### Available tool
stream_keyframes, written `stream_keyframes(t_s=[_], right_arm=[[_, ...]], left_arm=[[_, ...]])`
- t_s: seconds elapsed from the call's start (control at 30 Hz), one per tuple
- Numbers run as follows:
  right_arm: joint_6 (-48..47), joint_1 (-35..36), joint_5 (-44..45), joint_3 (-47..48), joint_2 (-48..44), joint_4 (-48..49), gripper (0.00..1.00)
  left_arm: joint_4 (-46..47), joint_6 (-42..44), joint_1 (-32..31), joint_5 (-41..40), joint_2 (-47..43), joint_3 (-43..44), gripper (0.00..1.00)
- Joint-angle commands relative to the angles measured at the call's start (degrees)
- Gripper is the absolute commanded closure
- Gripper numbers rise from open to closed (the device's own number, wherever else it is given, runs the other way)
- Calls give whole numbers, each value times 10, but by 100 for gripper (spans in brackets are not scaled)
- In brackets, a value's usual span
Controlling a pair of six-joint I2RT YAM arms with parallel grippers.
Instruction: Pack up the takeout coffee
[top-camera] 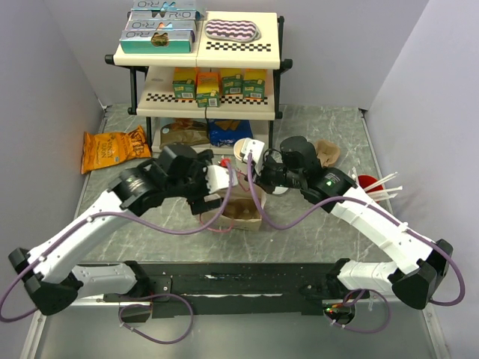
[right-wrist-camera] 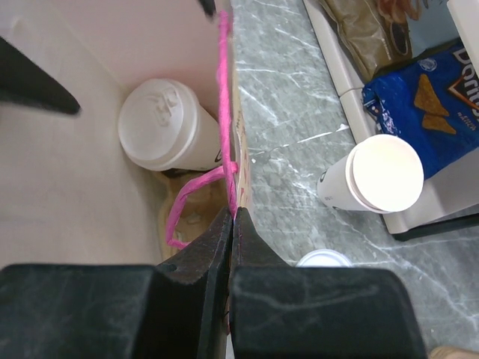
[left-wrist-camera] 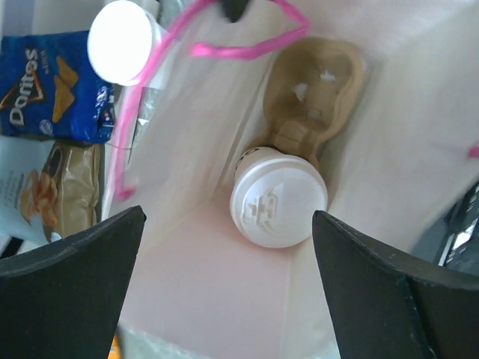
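The takeout coffee [left-wrist-camera: 278, 200], a cream cup with a white lid, stands upright inside the paper bag [top-camera: 241, 213], by a brown pulp cup carrier [left-wrist-camera: 314, 90]. My left gripper [left-wrist-camera: 228, 217] hangs open above the bag's mouth, with the coffee below and beyond its fingertips, untouched. In the right wrist view the coffee [right-wrist-camera: 161, 123] sits against the bag's wall. My right gripper [right-wrist-camera: 232, 213] is shut on the bag's rim [right-wrist-camera: 241, 196] where the pink handle [right-wrist-camera: 196, 187] joins it. From above, both grippers, left [top-camera: 224, 191] and right [top-camera: 253, 173], meet over the bag.
A stack of lidless cups [right-wrist-camera: 382, 176] stands on the table behind the bag, with a loose white lid [right-wrist-camera: 323, 259] near it. A blue Doritos bag [right-wrist-camera: 430, 97] and other snack bags lie under the shelf [top-camera: 202, 75]. A red cup with straws [top-camera: 368, 183] stands at right.
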Motion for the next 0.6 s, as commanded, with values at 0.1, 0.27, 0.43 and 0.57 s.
stream_keyframes(t_s=[0.1, 0.27, 0.43, 0.57], right_arm=[[-20, 6, -3, 13, -18, -13, 100], [-22, 7, -12, 20, -18, -24, 100], [-36, 16, -9, 26, -28, -27, 100], [-56, 34, -17, 19, -37, -20, 100]], left_arm=[[43, -105, 27, 64, -61, 27, 1], [79, -160, 33, 23, -67, 7, 1], [129, -180, 66, -10, -77, 5, 1], [168, -222, 115, -27, -82, -7, 1]])
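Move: Below the open, empty left hand, the lidded coffee cup stands in the paper bag, about 12 cm down, 5 cm to its right and 3 cm ahead. The brown cup tray lies in the same bag, roughly 8 cm to the right of that cup and a little lower; the empty cup on the table is some 22 cm beyond the coffee cup and 12 cm to its right. From the right hand, the coffee cup lies about 12 cm left, 1 cm back and 14 cm down. Rising about 7 cm away from the lidded cup, the left hand clears the bag's mouth with its fingers still wide open; it dips slightly back, then swings forward some 3 cm and a touch left. Its wrist turns some 25 degrees, bringing the fingers nearer level and round counter-clockwise. The shut right hand keeps its pinch on the pink handle at the bag's rim, easing back only about 1 cm. ##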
